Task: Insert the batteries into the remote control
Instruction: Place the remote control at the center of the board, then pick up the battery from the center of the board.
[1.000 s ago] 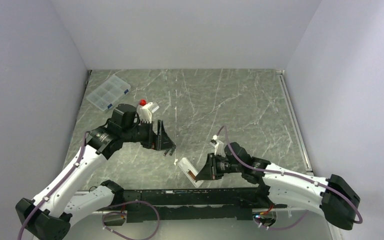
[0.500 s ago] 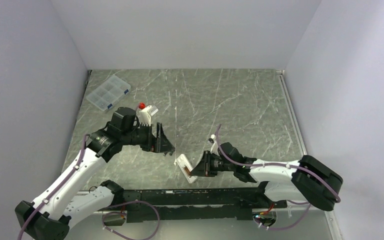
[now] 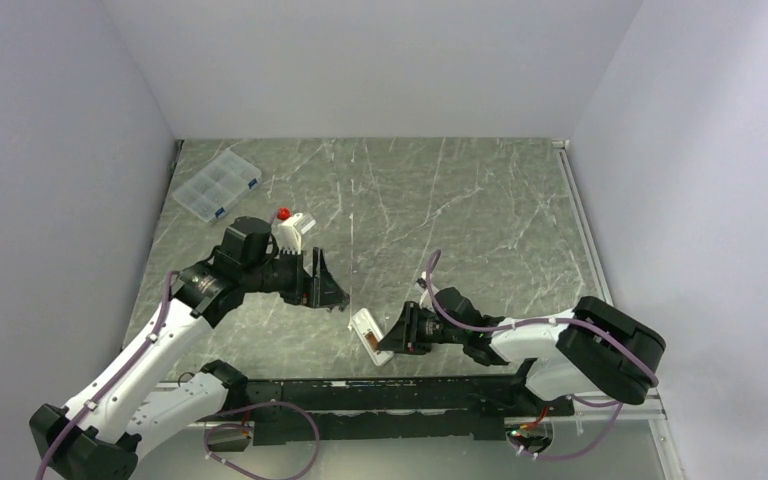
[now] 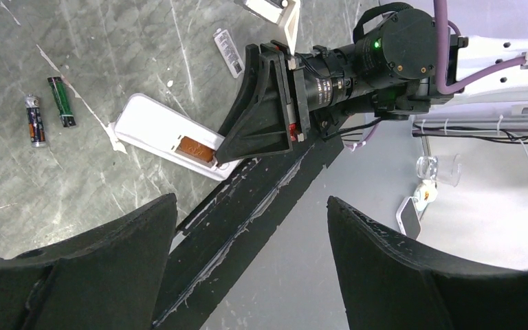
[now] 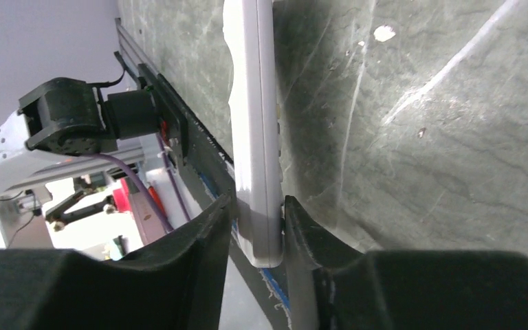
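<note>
The white remote control (image 3: 368,332) lies near the table's front edge with its reddish-brown battery recess (image 4: 194,146) facing up. My right gripper (image 3: 397,330) is opening at its right end, and the two fingers are at its flat faces (image 5: 254,103). Two batteries (image 4: 36,120) (image 4: 62,102) lie side by side on the table just left of the remote. My left gripper (image 3: 330,295) hovers over them, open and holding nothing (image 4: 251,199).
A small pale flat strip (image 4: 227,51) lies on the table beyond the remote. A clear compartment box with blue clips (image 3: 217,184) stands at the far left. The black rail (image 3: 380,388) runs along the table's near edge, right in front of the remote.
My right gripper has carried the remote leftward and lower, from tilted in the air to nearly flat on the table. The left gripper has barely moved, still open.
</note>
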Controlling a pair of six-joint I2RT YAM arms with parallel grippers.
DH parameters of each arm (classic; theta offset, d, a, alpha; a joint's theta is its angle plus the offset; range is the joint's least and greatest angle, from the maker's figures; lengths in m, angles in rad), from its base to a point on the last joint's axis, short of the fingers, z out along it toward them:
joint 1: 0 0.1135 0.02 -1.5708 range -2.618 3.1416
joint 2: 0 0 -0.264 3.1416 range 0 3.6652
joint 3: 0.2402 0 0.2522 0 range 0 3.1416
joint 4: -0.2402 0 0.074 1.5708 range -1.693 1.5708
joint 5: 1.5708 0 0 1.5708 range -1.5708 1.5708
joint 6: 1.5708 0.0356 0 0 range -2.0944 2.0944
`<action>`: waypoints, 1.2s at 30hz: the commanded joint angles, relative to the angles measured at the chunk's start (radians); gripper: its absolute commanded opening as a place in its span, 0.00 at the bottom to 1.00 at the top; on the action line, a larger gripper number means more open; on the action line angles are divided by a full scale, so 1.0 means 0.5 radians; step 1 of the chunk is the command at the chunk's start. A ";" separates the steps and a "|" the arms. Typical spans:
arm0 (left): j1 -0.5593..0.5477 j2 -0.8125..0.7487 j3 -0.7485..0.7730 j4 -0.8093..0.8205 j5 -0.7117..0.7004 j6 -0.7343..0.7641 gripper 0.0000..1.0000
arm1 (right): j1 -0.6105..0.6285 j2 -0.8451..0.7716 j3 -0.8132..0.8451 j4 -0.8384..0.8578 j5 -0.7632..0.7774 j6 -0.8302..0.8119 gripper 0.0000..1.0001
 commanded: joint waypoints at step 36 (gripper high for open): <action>0.008 -0.579 0.027 -0.147 -0.487 0.068 0.84 | 0.224 0.174 1.500 -1.589 0.873 -1.028 0.56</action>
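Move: The remote, back up with its compartment open, is still between the right fingers near its close end, its middle about 3 cm ahead and 2 cm left of that hand, at about its height. From the right hand, the green battery lies some 10 cm ahead and 8 cm left, the dark battery 10 cm ahead and 10 cm left. The loose battery cover lies 6 cm ahead, 10 cm right. From the left hand, the remote is roughly 7 cm right, 3 cm back, 17 cm below. The remote is let go as the right fingers, already opening, spread on to a bit over half and back off about 1 cm to the right. That hand then lifts and reaches forward, some 8 cm up and 7 cm out, and finally swings left towards the batteries, fingers tipping more steeply down. The left hand, open and empty, later draws left and up, away from the remote. ##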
